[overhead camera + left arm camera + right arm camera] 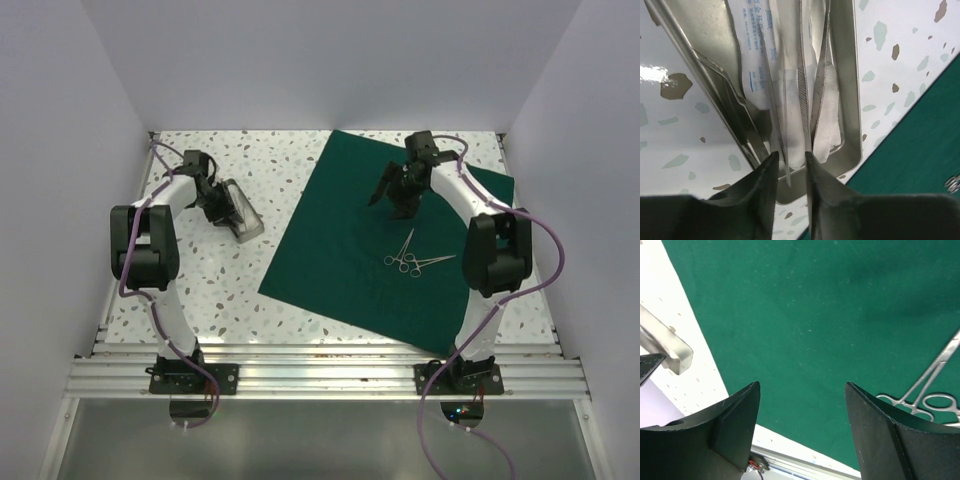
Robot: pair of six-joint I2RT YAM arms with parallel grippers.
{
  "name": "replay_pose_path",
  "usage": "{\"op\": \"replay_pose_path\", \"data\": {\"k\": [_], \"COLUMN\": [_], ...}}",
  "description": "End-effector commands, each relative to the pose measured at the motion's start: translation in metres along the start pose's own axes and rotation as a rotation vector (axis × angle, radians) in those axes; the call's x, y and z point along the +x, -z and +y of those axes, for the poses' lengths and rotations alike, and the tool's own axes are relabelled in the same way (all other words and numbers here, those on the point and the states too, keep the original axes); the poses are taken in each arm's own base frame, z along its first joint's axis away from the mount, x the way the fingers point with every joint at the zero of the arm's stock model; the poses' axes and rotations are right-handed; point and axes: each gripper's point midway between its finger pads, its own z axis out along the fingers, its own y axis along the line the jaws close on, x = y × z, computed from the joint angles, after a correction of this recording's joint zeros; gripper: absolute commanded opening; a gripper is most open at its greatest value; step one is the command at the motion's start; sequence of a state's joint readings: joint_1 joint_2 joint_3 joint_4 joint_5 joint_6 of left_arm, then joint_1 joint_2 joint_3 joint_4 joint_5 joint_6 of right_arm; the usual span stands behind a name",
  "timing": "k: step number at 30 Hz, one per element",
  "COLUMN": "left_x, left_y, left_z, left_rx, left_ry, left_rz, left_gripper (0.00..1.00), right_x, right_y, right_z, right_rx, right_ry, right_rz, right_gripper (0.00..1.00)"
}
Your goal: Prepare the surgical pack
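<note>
The surgical pack is a dark green drape (340, 230) lying flat and unfolded across the middle and right of the table. It also fills the right wrist view (815, 315) and shows at the right edge of the left wrist view (925, 150). My right gripper (397, 200) (802, 390) hovers over the drape, open wide with nothing between its fingers. My left gripper (215, 205) (790, 160) is at the near end of a metal tray (852, 100), its jaws a narrow gap apart. Steel tweezers (812, 90) in the tray run down toward that gap.
Steel ring-handled forceps (408, 260) (935, 390) lie on the drape near my right arm. The tray (243, 215) sits on the speckled tabletop left of the drape and holds printed white packets (755, 50). White walls close in the table on three sides.
</note>
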State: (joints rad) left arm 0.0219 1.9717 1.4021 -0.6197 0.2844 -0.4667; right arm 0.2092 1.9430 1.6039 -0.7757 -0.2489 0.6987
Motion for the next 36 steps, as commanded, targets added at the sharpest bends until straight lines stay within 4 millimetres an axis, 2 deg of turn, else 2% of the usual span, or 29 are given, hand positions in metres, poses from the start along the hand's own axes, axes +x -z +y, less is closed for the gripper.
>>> {"op": "replay_pose_path", "data": {"k": [1, 4, 7, 8, 9, 14, 20, 24, 30, 34, 36], "left_x": [-0.008, -0.008, -0.008, -0.007, -0.008, 0.001, 0.021, 0.033, 0.038, 0.038, 0.038], "left_y": [0.004, 0.008, 0.018, 0.021, 0.028, 0.054, 0.073, 0.072, 0.071, 0.071, 0.072], "left_z": [0.001, -0.007, -0.014, -0.018, -0.025, -0.048, -0.087, -0.11, -0.126, -0.129, -0.13], "left_rx": [0.008, 0.042, 0.083, 0.097, 0.132, 0.21, 0.313, 0.379, 0.409, 0.418, 0.421], "left_ry": [0.01, -0.009, -0.036, -0.045, -0.065, -0.138, -0.237, -0.285, -0.316, -0.319, -0.321], "left_rz": [-0.034, -0.031, -0.053, -0.056, -0.068, -0.105, -0.113, -0.085, -0.066, -0.063, -0.063], "left_gripper": [0.35, 0.47, 0.55, 0.56, 0.57, 0.6, 0.61, 0.61, 0.61, 0.61, 0.62], "right_x": [-0.006, -0.007, -0.008, -0.007, -0.006, 0.003, 0.013, 0.021, 0.019, 0.02, 0.015], "right_y": [0.016, 0.022, 0.03, 0.031, 0.03, 0.031, 0.029, 0.033, 0.04, 0.034, 0.034], "right_z": [-0.009, -0.026, -0.054, -0.063, -0.08, -0.119, -0.14, -0.154, -0.171, -0.177, -0.19], "right_rx": [0.039, 0.117, 0.203, 0.224, 0.261, 0.336, 0.404, 0.438, 0.493, 0.488, 0.492], "right_ry": [0.004, -0.006, -0.044, -0.059, -0.086, -0.129, -0.1, -0.168, -0.225, -0.24, -0.271], "right_rz": [-0.028, -0.043, -0.069, -0.071, -0.067, -0.05, -0.026, -0.037, -0.066, -0.061, -0.061], "right_gripper": [0.72, 0.7, 0.67, 0.66, 0.65, 0.63, 0.64, 0.6, 0.52, 0.51, 0.51]}}
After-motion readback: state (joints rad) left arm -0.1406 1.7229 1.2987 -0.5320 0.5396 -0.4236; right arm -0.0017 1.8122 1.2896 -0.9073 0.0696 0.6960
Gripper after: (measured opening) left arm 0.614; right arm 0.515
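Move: For the right hand, empty and open, the nearer target is the right-hand haemostat, about 11 cm back, 14 cm to its right and 10 cm below. The other haemostat lies some 8 cm to the left of that one and 3 cm farther out. From the left hand, low over the near end of the metal tray, the right-hand haemostat is roughly 53 cm to the right and 11 cm back; the tray's middle is about 4 cm ahead and 3 cm left, just below. Already parting over the slim instruments in the tray, the left fingers spread much wider and come free, then the hand rises about 9 cm and swings some 10 cm right, off the tray. The right hand meanwhile sweeps right and back, sinking 6 cm, to just above the right-hand haemostat, turning until its fingers point nearly straight down and narrowing them somewhat without touching. ##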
